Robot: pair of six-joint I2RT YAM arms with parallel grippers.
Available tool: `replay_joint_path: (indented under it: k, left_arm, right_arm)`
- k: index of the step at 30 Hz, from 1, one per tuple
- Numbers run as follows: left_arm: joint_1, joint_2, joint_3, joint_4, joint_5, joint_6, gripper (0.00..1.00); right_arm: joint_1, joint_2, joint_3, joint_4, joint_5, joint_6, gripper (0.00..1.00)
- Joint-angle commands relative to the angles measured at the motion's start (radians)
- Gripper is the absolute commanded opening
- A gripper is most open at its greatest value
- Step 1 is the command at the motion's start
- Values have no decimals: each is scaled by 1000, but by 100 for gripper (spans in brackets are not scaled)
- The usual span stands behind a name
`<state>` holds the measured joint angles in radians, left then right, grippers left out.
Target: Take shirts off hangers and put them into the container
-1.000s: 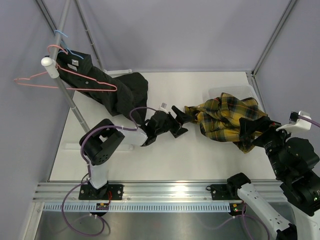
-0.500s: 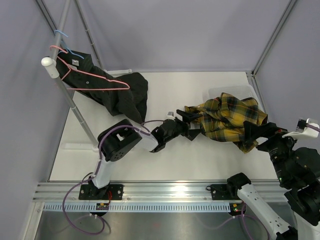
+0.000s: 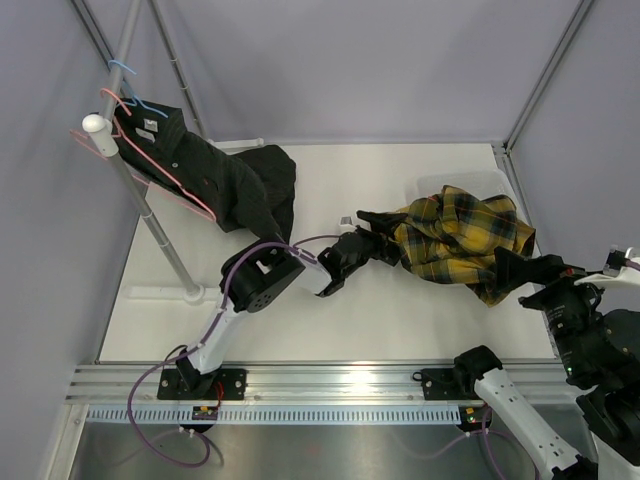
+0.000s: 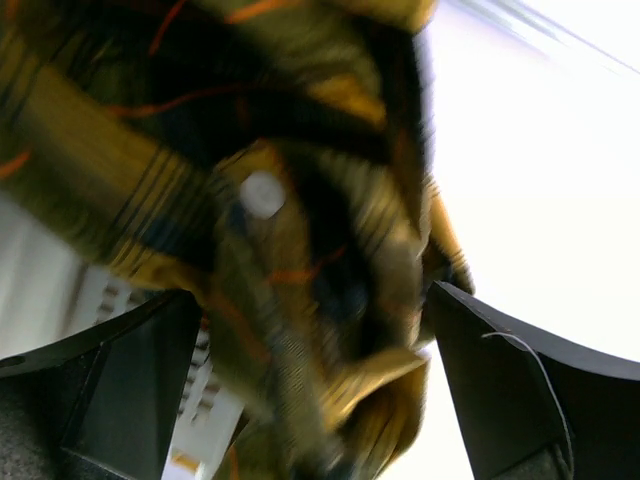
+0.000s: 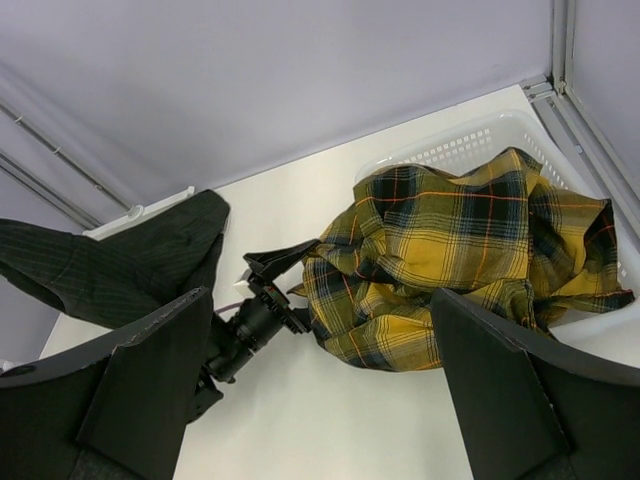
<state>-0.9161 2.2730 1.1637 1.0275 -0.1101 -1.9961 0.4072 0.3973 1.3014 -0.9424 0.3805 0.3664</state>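
The yellow-and-black plaid shirt (image 3: 460, 235) (image 5: 450, 260) lies heaped over the white lattice container (image 3: 480, 180) (image 5: 465, 145), spilling over its near-left side onto the table. My left gripper (image 3: 385, 238) (image 5: 303, 290) (image 4: 320, 400) is open at the shirt's left edge, with blurred plaid cloth between its spread fingers. My right gripper (image 3: 515, 272) (image 5: 320, 390) is open and empty, held back from the shirt on the near right. The black pinstriped shirt (image 3: 215, 180) (image 5: 110, 265) hangs on a light blue hanger on the rail. An empty pink hanger (image 3: 122, 68) hangs in front of it.
The grey rail pole (image 3: 150, 215) slants down to the table at the left. Purple-grey walls and frame posts close in the back and sides. The left arm's elbow (image 3: 262, 280) sits above the table's near left.
My left arm has stretched right until its open fingers reach the plaid shirt. My right gripper has drawn back to the right. The pink hanger has swung on the rail.
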Motion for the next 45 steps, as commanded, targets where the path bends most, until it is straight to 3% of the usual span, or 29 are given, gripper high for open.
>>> replay_joint_path:
  k: [1, 10, 14, 17, 18, 27, 29, 35, 42, 45]
  left_arm:
    - [31, 14, 82, 5, -48, -78, 99]
    - [51, 40, 189, -104, -53, -20, 98]
    - [54, 42, 214, -165, -34, 14, 88]
    - [54, 42, 261, -228, -11, 68, 66]
    - [56, 43, 278, -274, -2, 92, 54]
    - [59, 19, 378, -343, 55, 251, 0]
    - [60, 3, 405, -356, 70, 313, 0]
    - [45, -73, 548, -510, 131, 707, 0]
    - [-3, 22, 1017, -884, 260, 1152, 0]
    - [-23, 74, 1120, -1019, 286, 1269, 0]
  right_arm:
    - [-4, -8, 36, -7, 1, -46, 99]
    - [-4, -26, 45, -13, 6, -53, 99]
    - [-4, -37, 67, -12, 8, -53, 99]
    - [-4, -43, 73, -13, 9, -53, 100]
    - [-4, -48, 73, -12, 11, -50, 99]
    - [-4, -64, 70, -16, 18, -49, 99]
    - [-4, -64, 67, -18, 15, -46, 99]
    - [-4, -78, 73, -18, 9, -37, 99]
    - [-4, -89, 85, -15, -12, -24, 100]
    - [-4, -80, 93, -18, -9, -14, 99]
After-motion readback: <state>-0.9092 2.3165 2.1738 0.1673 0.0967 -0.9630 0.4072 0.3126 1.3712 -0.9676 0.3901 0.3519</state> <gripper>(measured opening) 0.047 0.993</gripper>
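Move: The plaid shirt's left edge, the part to be gripped, lies about 5 cm ahead of the left hand, some 3 cm to its right and about level. From the same hand, the shirt's middle is about 18 cm right, 1 cm back and 2 cm lower, lying over the white container, whose middle is 21 cm right, 4 cm ahead and 7 cm below. From the empty right hand the shirt's left edge is about 26 cm ahead, 8 cm left and 27 cm down. The plaid shirt's left edge is taken by the open left hand, which reaches about 5 cm forward, edges right and shuts its fingers on the cloth. Keeping that pinch, it climbs faster and faster, nearly 20 cm, drifting farther right while rolling about 60 degrees around its fingers, left side rising. The right hand, open and empty, eases back about 4 cm and slightly up. ##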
